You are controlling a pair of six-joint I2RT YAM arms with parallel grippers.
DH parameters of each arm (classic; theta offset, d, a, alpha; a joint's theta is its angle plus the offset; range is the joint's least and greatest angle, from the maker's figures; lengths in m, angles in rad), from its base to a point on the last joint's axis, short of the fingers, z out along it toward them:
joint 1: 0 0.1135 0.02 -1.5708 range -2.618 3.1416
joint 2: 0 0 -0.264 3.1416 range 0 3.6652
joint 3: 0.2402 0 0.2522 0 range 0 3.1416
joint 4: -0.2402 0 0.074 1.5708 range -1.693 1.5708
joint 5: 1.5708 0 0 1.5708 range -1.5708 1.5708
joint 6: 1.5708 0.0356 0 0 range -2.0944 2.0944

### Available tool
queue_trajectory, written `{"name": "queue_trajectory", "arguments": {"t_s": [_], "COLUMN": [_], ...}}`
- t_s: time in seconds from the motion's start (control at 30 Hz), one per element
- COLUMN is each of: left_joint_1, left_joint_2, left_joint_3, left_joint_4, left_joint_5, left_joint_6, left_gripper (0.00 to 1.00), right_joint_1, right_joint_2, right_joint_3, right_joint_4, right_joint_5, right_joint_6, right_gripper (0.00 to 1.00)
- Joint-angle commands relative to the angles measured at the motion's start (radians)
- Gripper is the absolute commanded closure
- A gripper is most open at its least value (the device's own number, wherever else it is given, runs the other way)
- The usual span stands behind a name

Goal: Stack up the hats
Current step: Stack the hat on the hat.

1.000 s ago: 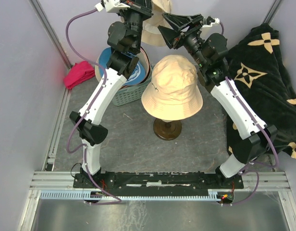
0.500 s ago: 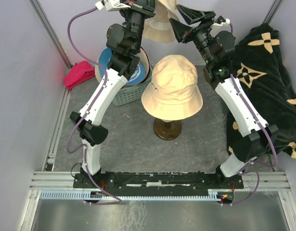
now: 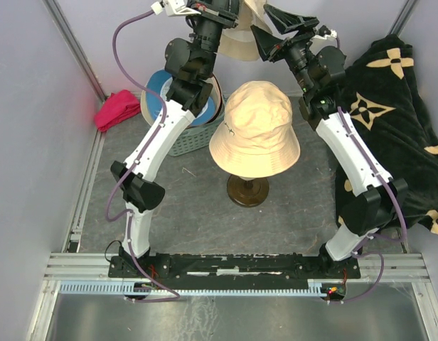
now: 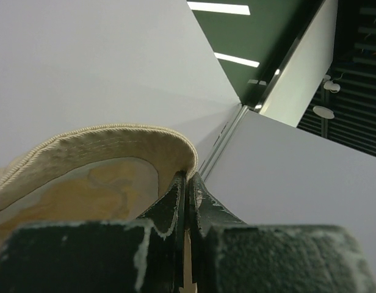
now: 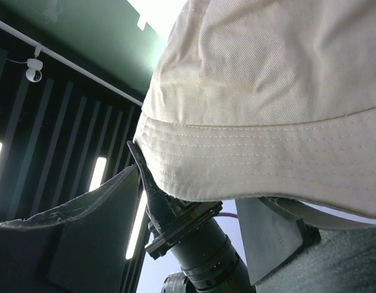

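Observation:
A tan hat [image 3: 254, 128] sits on a wooden stand [image 3: 248, 190] in the middle of the table. High at the back, my left gripper [image 3: 230, 15] is shut on the brim of a cream hat [image 3: 239, 44], which hangs from it. In the left wrist view the jaws [image 4: 187, 183] pinch the corded brim edge of the cream hat [image 4: 96, 162]. My right gripper [image 3: 272, 32] is open right beside that hat. From the right wrist, the cream hat [image 5: 267, 104] fills the upper view and its brim lies above the spread gripper [image 5: 194, 210]. A blue hat [image 3: 161, 84] lies in a basket.
A teal mesh basket [image 3: 182, 141] with more hats stands at the back left. A magenta cloth [image 3: 118, 108] lies against the left wall. A large black cloth with beige flower marks [image 3: 390, 114] covers the right side. Grey walls close in on both sides.
The right gripper moved to the right, up to the hanging cream hat, opening slightly wider. The left arm shifted a little to the right, still holding the hat.

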State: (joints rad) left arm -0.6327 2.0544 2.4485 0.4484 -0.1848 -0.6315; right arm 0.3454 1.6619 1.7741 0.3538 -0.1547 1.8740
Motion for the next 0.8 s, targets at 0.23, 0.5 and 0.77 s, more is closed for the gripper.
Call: {"name": "queue_trajectory", "arguments": {"t_s": [0.23,0.5,0.77], "left_joint_1": [-0.012,-0.012,-0.012], "left_joint_2": [0.005,-0.008,-0.033], "left_joint_3": [0.049,0.045,0.017], "left_joint_4": [0.092,0.111,0.102], "left_joint_5": [0.101,0.126,0.18], "left_joint_6": [-0.096,-0.126,-0.138], "left_gripper": [0.97,0.97,0.97], "right_joint_1": [-0.038,-0.084,-0.128], "right_joint_2": [0.01,-0.006,-0.009], "right_joint_3": [-0.031,-0.105,-0.151], "right_joint_4": [0.097,0.146,0.227], "right_joint_5": [-0.015,-0.012,-0.03], "right_joint_6": [0.043,0.057,0.06], "right_gripper": [0.32,0.42,0.84]}}
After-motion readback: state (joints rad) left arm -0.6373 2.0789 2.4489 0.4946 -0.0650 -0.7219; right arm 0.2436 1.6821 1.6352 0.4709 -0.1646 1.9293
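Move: The held hat's free brim edge lies about 4 cm ahead of the right gripper, 2 cm to its right and 4 cm below. The stand with the stacked hats is some 18 cm back from that gripper, about 1 cm to its left and 18 cm lower. From the left gripper, the stacked hats lie about 18 cm back, 4 cm right and 25 cm down; the hat basket is about 3 cm back, 13 cm left and 50 cm below. Bring the open right gripper down, forward and to its right, about 7 cm in all, slowly at first and then faster, onto the held hat's free brim edge, and close the fingers late to pinch it. Keep the left gripper shut on its own part of the brim, easing it some 2.5 cm right and slightly back while turning about 10 degrees clockwise. ##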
